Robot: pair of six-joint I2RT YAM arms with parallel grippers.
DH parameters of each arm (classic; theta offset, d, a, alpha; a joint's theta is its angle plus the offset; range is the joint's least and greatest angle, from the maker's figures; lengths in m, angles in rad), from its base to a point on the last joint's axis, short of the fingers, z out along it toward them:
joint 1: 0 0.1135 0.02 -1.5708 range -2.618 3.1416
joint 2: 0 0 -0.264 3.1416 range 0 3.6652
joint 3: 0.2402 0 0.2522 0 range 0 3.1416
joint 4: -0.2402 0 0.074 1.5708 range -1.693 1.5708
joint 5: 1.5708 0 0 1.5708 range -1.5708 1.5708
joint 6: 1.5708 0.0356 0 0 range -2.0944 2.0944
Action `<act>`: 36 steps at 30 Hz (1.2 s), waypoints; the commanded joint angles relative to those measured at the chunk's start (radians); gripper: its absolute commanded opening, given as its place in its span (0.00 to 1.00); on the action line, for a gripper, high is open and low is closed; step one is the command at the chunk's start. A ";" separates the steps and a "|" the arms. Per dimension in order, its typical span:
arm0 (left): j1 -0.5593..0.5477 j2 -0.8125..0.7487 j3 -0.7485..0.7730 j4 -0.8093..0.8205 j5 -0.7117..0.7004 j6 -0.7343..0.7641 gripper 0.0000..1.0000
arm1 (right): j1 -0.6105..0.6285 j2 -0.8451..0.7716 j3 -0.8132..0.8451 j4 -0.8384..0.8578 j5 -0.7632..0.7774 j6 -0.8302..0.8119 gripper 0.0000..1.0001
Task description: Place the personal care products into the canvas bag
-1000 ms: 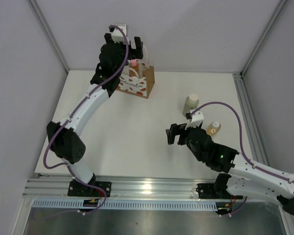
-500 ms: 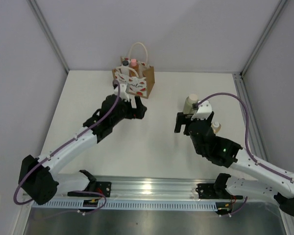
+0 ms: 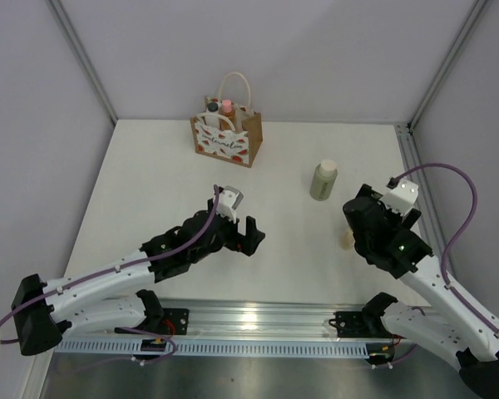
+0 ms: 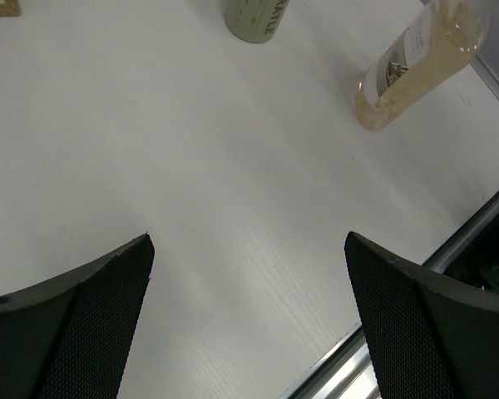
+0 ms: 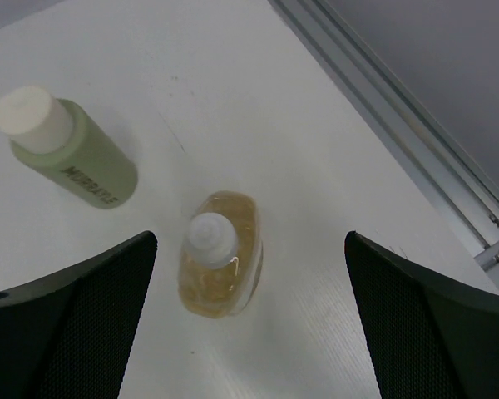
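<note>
The canvas bag (image 3: 226,140) stands at the back of the table. The peach bottle's pink cap (image 3: 227,107) and the jar's black lid (image 3: 212,106) show in its opening. The olive-beige bottle (image 3: 323,180) (image 5: 71,154) stands at the right of the middle. The amber bottle (image 5: 220,253) (image 4: 416,62) stands upright on the table. In the top view, my right arm hides nearly all of it. My right gripper (image 5: 249,237) is open above it, with the bottle between the fingers, nearer the left one. My left gripper (image 3: 248,237) (image 4: 248,241) is open and empty over bare table.
An aluminium rail (image 5: 399,125) runs along the table's right edge, close to the amber bottle. Another rail (image 3: 249,320) runs along the near edge, and it shows in the left wrist view (image 4: 449,249). Grey walls enclose the back and sides.
My left arm has drawn back from the bag to the near middle of the table, its gripper empty. My right gripper has swung right, from beside the olive bottle to over the amber bottle.
</note>
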 commanded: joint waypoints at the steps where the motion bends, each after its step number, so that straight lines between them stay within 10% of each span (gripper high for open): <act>1: 0.000 -0.081 -0.027 0.054 -0.052 0.013 0.99 | -0.048 -0.017 -0.130 0.148 -0.061 0.002 0.99; 11: 0.000 -0.276 -0.147 0.121 -0.248 0.015 0.99 | -0.207 0.089 -0.314 0.566 -0.319 -0.200 0.92; 19: 0.001 -0.300 -0.169 0.161 -0.279 0.013 0.99 | -0.211 0.188 -0.325 0.639 -0.390 -0.268 0.65; 36: 0.000 -0.289 -0.190 0.187 -0.363 0.035 0.99 | 0.151 0.443 -0.153 0.817 -0.425 -0.138 0.48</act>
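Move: The amber bottle that the right hand goes for stands about 5 cm ahead, 3 cm to its left and some 15 cm lower. The green bottle is roughly 18 cm ahead, 10 cm left and 15 cm down; the canvas bag lies far off, about 31 cm ahead, 37 cm left and 13 cm lower. From the left hand, the amber bottle is some 8 cm ahead, 27 cm to the right and 10 cm below. Down about 12 cm and a little forward, the open right hand comes around the amber bottle, closes and pinches its body. Then it sweeps some 13 cm left at unchanged height, keeping its grip and passing on the near side of the green bottle, turned about 30 degrees counter-clockwise overall. The empty, open left hand draws away leftward and slightly up. ##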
